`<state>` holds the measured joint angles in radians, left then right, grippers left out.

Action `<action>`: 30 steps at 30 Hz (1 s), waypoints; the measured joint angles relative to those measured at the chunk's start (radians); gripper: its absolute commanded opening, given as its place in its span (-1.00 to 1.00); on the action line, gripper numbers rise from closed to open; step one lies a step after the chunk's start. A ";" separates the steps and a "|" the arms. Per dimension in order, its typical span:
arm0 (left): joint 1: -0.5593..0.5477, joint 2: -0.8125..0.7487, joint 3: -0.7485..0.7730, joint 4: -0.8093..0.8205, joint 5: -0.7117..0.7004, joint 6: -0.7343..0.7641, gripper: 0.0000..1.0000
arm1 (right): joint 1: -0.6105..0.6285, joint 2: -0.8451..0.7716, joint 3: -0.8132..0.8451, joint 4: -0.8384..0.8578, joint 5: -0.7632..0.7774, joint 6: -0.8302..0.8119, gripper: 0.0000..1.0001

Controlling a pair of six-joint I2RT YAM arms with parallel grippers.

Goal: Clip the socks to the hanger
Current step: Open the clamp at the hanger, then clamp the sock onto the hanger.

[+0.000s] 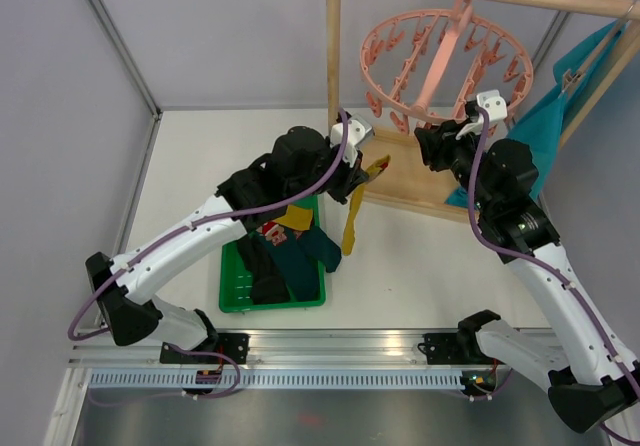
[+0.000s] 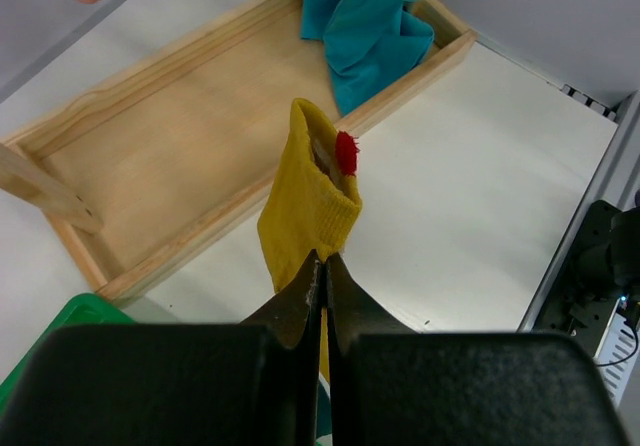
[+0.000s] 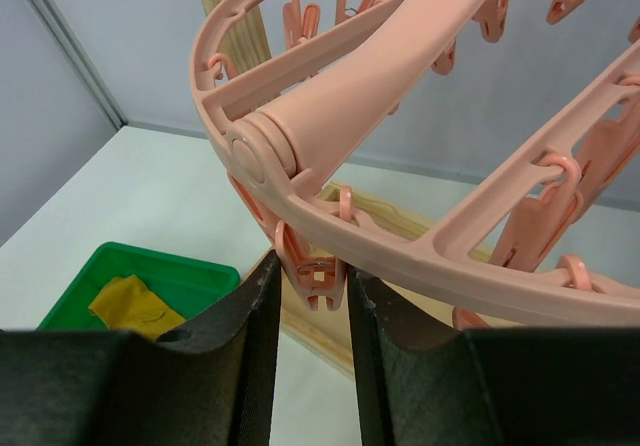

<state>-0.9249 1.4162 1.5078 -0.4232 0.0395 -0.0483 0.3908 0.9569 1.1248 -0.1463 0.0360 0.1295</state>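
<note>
A mustard yellow sock [image 2: 305,206] with a red tag hangs from my left gripper [image 2: 323,261], which is shut on its upper part. From above, that sock [image 1: 351,221] dangles beside the wooden rack post under the left gripper [image 1: 355,174]. The round pink hanger [image 1: 440,66] hangs from the rack's top bar. My right gripper [image 3: 310,266] is at the ring's near edge, its jaws pressed against both sides of one dangling clip peg [image 3: 316,274]. More socks [image 1: 290,256], teal, black, yellow and red-patterned, lie in the green tray [image 1: 232,286].
The wooden frame rack [image 1: 400,198] stands at the back, with its flat base [image 2: 180,156] below the held sock. A large teal cloth [image 1: 560,106] drapes over the rack's right side. Grey walls close off the left and back.
</note>
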 measured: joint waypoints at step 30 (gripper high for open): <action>-0.053 0.103 -0.127 0.440 -0.027 -0.006 -0.95 | 0.000 0.023 0.094 -0.147 0.071 0.103 -0.99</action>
<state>-0.9775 1.5188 1.3811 0.0170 0.0128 -0.0547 0.3908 0.9802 1.2190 -0.2935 0.1074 0.2325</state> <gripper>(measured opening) 0.028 0.338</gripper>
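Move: The left hand holds the yellow sock; the clamp lies about 13 cm to its right, 7 cm ahead and 5 cm higher. That clamp is already between the right hand's fingertips, about 1 cm ahead of them. From the right hand, the next clip hangs some 5 cm left and 1 cm ahead, level in height; the hanger's middle is about 14 cm ahead, 4 cm right and 4 cm higher. Left carries the pinched sock about 6 cm right, slightly forward, towards the clamp; right keeps squeezing the clamp. ##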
